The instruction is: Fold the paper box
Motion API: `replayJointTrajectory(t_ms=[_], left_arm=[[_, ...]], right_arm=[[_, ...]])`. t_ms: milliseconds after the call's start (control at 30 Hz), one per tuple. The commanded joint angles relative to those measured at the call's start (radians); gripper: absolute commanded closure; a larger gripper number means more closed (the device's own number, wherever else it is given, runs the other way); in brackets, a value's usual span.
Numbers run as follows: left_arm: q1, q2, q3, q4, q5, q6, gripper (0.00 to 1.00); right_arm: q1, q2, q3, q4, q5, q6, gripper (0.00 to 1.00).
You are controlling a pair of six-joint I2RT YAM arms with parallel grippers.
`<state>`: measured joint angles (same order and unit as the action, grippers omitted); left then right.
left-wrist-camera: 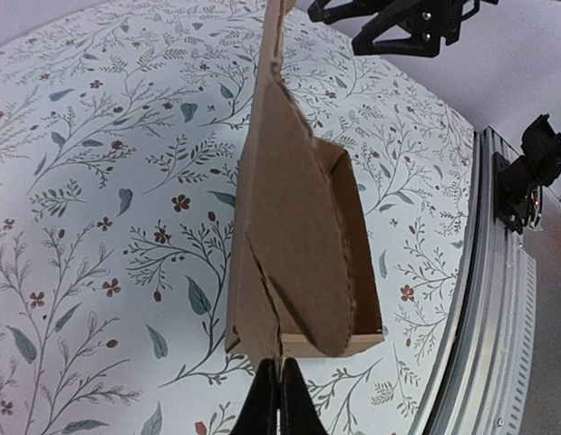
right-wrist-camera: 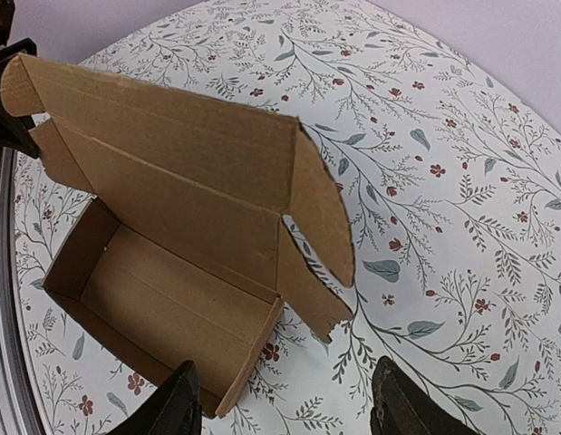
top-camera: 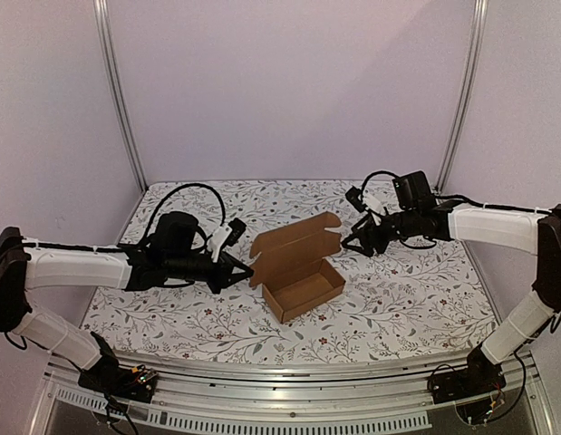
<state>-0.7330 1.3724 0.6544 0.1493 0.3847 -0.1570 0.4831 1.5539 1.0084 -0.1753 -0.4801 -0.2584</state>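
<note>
The paper box [top-camera: 298, 276] is a small brown cardboard tray with its lid [top-camera: 294, 237] standing up at the back and side tabs sticking out. It sits mid-table on the floral cloth. My left gripper [top-camera: 246, 270] is shut, its tips [left-wrist-camera: 280, 376] right against the box's [left-wrist-camera: 298, 236] left end corner, with the lid's left side tab pinched between them. My right gripper [top-camera: 354, 243] is open and hovers just off the box's right end. In the right wrist view the box's [right-wrist-camera: 162, 281] end wall and a lid tab [right-wrist-camera: 321, 208] lie ahead of the spread fingers [right-wrist-camera: 182, 403].
A white floral cloth [top-camera: 407, 299] covers the table. An aluminium rail [top-camera: 289, 373] runs along the near edge with both arm bases on it. Metal frame posts [top-camera: 117, 91] stand at the back corners against plain walls.
</note>
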Motion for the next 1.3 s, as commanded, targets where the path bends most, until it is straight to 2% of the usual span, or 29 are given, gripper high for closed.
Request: replayJointTrajectory(t_ms=[0, 100, 767, 967, 1267], left_arm=[[-0.019, -0.005, -0.009, -0.008, 0.030, 0.012, 1.00], [-0.022, 0.006, 0.003, -0.016, 0.034, 0.018, 1.00], [-0.030, 0.005, 0.015, -0.043, 0.020, 0.032, 1.00], [-0.031, 0.007, 0.017, -0.046, 0.015, 0.031, 1.00], [-0.035, 0.019, 0.024, -0.045, 0.010, 0.027, 1.00]], right_arm=[[-0.007, 0.035, 0.008, 0.022, -0.057, -0.027, 0.41], [-0.013, 0.063, 0.023, 0.025, -0.063, -0.028, 0.44], [-0.042, 0.216, 0.137, 0.045, -0.125, -0.032, 0.52], [-0.042, 0.231, 0.147, 0.046, -0.153, -0.021, 0.67], [-0.041, 0.237, 0.139, 0.047, -0.174, -0.018, 0.83]])
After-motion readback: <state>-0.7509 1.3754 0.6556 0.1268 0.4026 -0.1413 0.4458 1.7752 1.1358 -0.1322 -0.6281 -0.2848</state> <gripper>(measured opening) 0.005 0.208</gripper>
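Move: The side tab at the lid's right end stands about 3 cm ahead of the right gripper, 3 cm to its left and 2 cm lower. From that gripper the lid's raised panel lies some 14 cm left and 2 cm back, about level, and the open tray about 11 cm left, 9 cm back and 10 cm below. From the left gripper, already shut on the lid's left tab, the right tab is roughly 21 cm right, 10 cm ahead and about level. Sink the right gripper about 3 cm, then bring it some 3 cm forward and lastly 1–2 cm left, so that the lid's right side tab comes between its fingers, narrowing them from over half open to nearly shut around it. Keep the left gripper pinching the left tab, letting it ease back about 1 cm. ##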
